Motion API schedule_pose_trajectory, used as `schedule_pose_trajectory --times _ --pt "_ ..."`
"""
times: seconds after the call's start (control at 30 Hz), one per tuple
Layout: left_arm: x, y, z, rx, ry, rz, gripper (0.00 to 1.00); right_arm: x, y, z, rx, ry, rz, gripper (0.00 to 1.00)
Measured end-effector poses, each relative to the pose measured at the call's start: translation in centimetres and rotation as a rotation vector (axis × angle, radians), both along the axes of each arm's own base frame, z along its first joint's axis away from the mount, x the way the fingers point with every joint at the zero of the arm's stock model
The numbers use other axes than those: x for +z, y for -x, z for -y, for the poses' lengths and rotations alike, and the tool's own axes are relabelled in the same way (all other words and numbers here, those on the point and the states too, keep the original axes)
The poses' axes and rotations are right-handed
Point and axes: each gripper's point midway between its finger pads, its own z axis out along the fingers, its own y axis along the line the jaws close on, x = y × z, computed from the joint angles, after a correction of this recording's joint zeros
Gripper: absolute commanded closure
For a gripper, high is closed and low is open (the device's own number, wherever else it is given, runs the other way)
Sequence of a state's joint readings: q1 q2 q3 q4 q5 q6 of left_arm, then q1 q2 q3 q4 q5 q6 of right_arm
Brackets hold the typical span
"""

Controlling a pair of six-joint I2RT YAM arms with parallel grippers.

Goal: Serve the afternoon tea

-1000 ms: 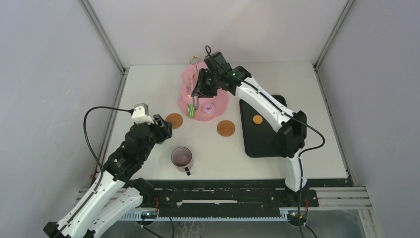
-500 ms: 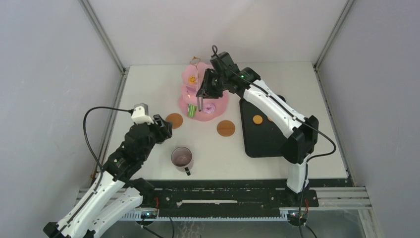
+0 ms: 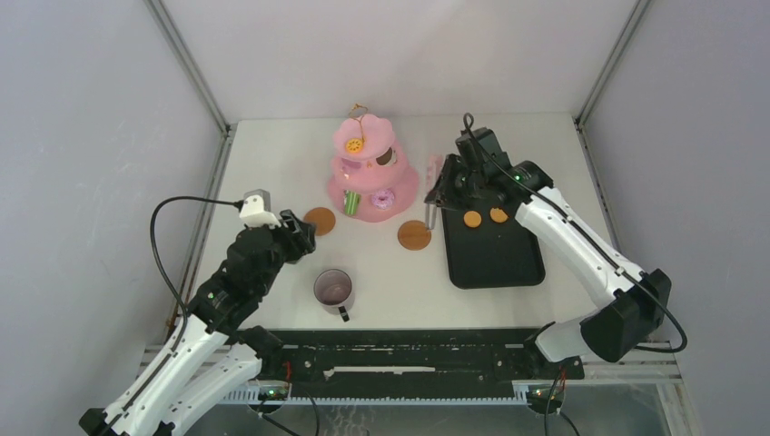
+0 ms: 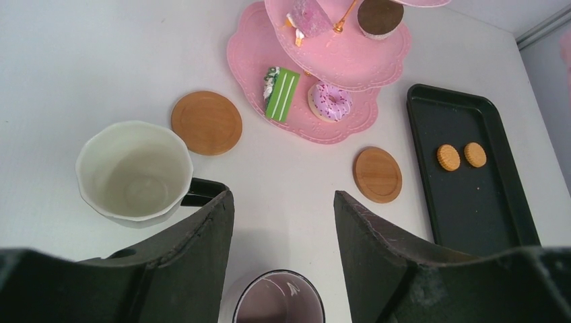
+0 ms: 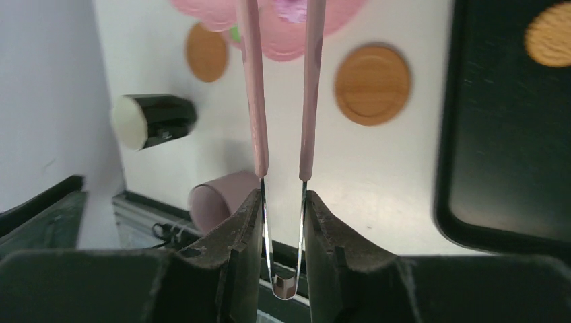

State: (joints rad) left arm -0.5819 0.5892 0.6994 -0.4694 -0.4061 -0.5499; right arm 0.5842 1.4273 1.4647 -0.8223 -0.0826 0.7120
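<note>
The pink three-tier cake stand (image 3: 368, 173) (image 4: 323, 67) stands at the back centre. It holds a green pastry (image 4: 281, 84), a pink donut (image 4: 330, 101) and a brown pastry (image 4: 379, 15). My right gripper (image 3: 443, 189) (image 5: 283, 202) is shut on the thin tongs (image 3: 435, 168) (image 5: 256, 101), right of the stand at the tray's left edge. One coaster (image 3: 319, 221) (image 4: 206, 122) lies left of the stand and another coaster (image 3: 414, 235) (image 5: 372, 84) lies in front of it. My left gripper (image 3: 295, 232) (image 4: 283, 208) hangs open above the purple-lined mug (image 3: 333, 289) (image 4: 279, 299). A white-lined mug (image 4: 133, 171) sits to its left.
The black tray (image 3: 495, 259) (image 4: 471, 215) lies right of centre with two round biscuits (image 3: 471, 218) (image 3: 498, 215) at its far end. Grey walls close in the table on both sides and at the back.
My right arm let the orange treat go on the stand's top tier, then swung right with the tongs to the tray's left edge. The left arm has not moved.
</note>
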Motion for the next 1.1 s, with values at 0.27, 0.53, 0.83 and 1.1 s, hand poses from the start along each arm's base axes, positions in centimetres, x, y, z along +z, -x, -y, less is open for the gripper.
schedule_pose_trajectory --times 0.27,0.53,0.83,1.1 --pt "0.4 -0.2 0.5 -0.011 0.022 0.010 0.39 -6.0 2.2 5.1 -0.030 0.241 -0.138 0.68" --pt "1.5 0.0 0.5 -0.009 0.070 0.053 0.39 -11.1 4.5 8.7 0.001 0.435 -0.294 0.68" --pt "0.8 0.5 0.2 -0.009 0.075 0.059 0.39 -14.1 5.7 9.9 0.018 0.518 -0.405 0.67" --pt "0.8 0.6 0.1 -0.009 0.080 0.066 0.38 -16.7 5.9 10.4 0.022 0.556 -0.486 0.64"
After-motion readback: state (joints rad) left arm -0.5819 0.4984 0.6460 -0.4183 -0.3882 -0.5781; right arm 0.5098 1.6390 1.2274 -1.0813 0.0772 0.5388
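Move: The right hand already holds the empty tongs. The left biscuit on the black tray lies about 12 cm to its right, some 5 cm ahead and 23 cm below. The right biscuit lies about 19 cm right and 6 cm ahead. The right coaster is about 3 cm left, level fore-and-aft, and the donut is roughly 12 cm left and 9 cm ahead, some 20 cm below. From the left hand the left biscuit lies about 38 cm right and 12 cm ahead. Down and to the right, and a little back, the right hand swings the tongs in from beside the cake stand, sinking some 17 cm towards the left biscuit while going about 10 cm right. The sideways travel fades early and the end is nearly straight down. The wrist tips through about 40 degrees until the fingers point straight down, the fingers keeping their hold on the tongs. ##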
